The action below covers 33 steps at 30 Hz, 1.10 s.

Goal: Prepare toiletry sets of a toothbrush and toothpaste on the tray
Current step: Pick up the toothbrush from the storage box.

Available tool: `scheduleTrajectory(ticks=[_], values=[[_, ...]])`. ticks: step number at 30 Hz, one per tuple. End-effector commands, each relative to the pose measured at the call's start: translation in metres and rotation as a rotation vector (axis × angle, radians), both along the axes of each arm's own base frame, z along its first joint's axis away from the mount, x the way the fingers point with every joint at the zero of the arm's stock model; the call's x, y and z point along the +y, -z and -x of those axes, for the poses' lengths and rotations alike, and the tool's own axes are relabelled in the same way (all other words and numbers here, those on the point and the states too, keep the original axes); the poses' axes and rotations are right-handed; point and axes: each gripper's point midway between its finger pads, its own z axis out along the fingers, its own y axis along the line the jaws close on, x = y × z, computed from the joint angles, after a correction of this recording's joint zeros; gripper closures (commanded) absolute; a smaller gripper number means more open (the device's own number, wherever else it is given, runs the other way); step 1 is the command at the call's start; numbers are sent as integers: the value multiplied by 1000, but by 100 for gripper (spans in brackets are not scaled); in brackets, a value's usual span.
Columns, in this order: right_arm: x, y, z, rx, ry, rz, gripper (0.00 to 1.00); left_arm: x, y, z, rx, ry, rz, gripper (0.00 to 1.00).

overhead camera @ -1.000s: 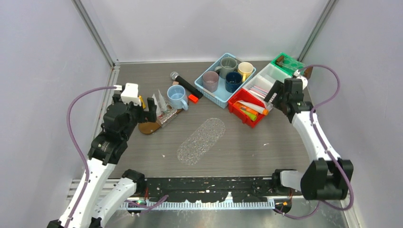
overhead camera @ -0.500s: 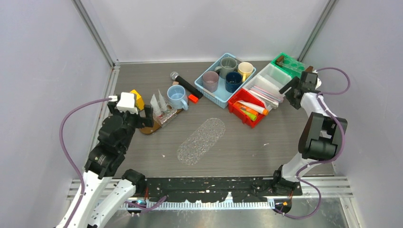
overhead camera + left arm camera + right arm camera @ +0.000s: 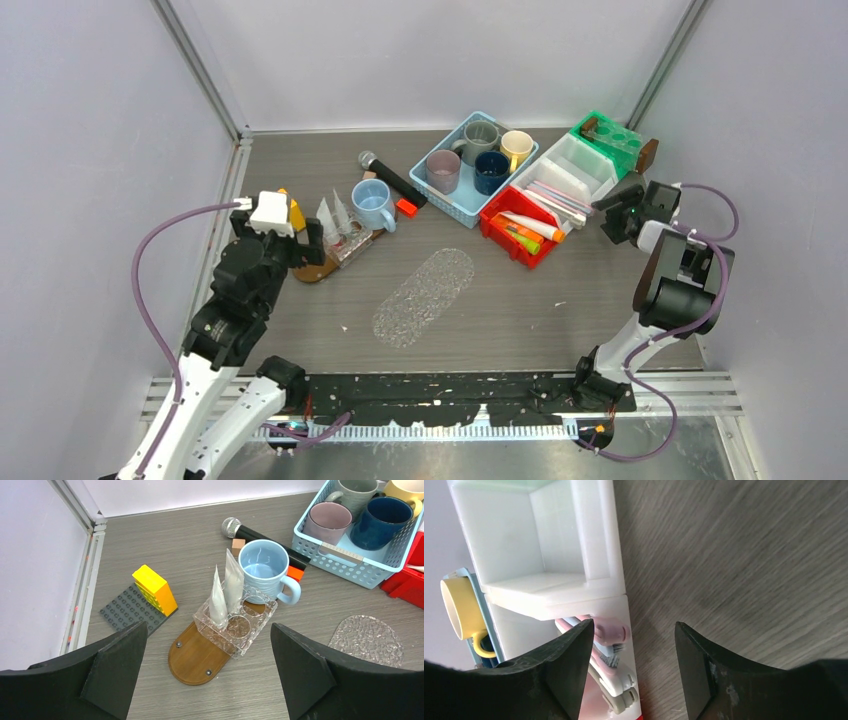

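Observation:
The wooden tray (image 3: 192,660) carries a clear holder (image 3: 247,635) with two white toothpaste tubes (image 3: 218,600) standing in it and a light blue mug (image 3: 263,569) behind them. My left gripper (image 3: 209,626) hovers open just in front of this tray (image 3: 315,270), holding nothing. Several pink and white toothbrushes (image 3: 611,636) lie in the white bin (image 3: 574,540); more toothpaste tubes (image 3: 527,230) lie in the red bin (image 3: 505,245). My right gripper (image 3: 633,627) is open and empty, low over the table beside the white bin's right end (image 3: 608,205).
A blue basket (image 3: 452,205) of mugs stands behind the bins, with a green bin (image 3: 610,130) at the far right. A black microphone (image 3: 390,178) and an orange block (image 3: 405,207) lie near the mug. A yellow block on a grey baseplate (image 3: 120,612) sits left. An oval pebbled glass dish (image 3: 425,295) lies mid-table.
My right arm has folded back, carrying its gripper from over the bins to the table right of the white bin, jaws narrowing somewhat. The left gripper barely moved.

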Motion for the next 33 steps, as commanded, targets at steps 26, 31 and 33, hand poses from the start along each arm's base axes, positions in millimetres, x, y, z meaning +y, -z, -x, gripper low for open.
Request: scheduleTrajectory(ticks=[26,31,33], values=[[10,-32,-14,-271,-44,-113,79,-2,-7,-10,-34,-7,-11,5],[10,-59,-11,-309,-56,-69,85,-2,-7,-10,-35,-9,-12,5],[9,-72,-8,-323,-59,-40,87,-1,-7,-10,-37,-9,-11,5]])
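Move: The toothbrush's near end, pink, is almost between the right hand's open fingers: about 1 cm ahead, 2 cm to the left and 1 cm lower, with the shaft running off left and slightly outward. The red box of toothpaste sits some 18 cm left and 3 cm nearer the base; the white box's empty part is roughly 11 cm ahead, 6 cm left. From the left hand, that brush end is about 18 cm ahead, 65 cm right and 23 cm below. Forward and a little left, about 2 cm after a slight dip back, the right hand brings its fingertips around the pink toothbrush's near end while the fingers tilt up some 10 degrees and the hand's left side rises about as much. The fingers close from well open and pinch that end; then the hand rises straight up, about 3 cm. ##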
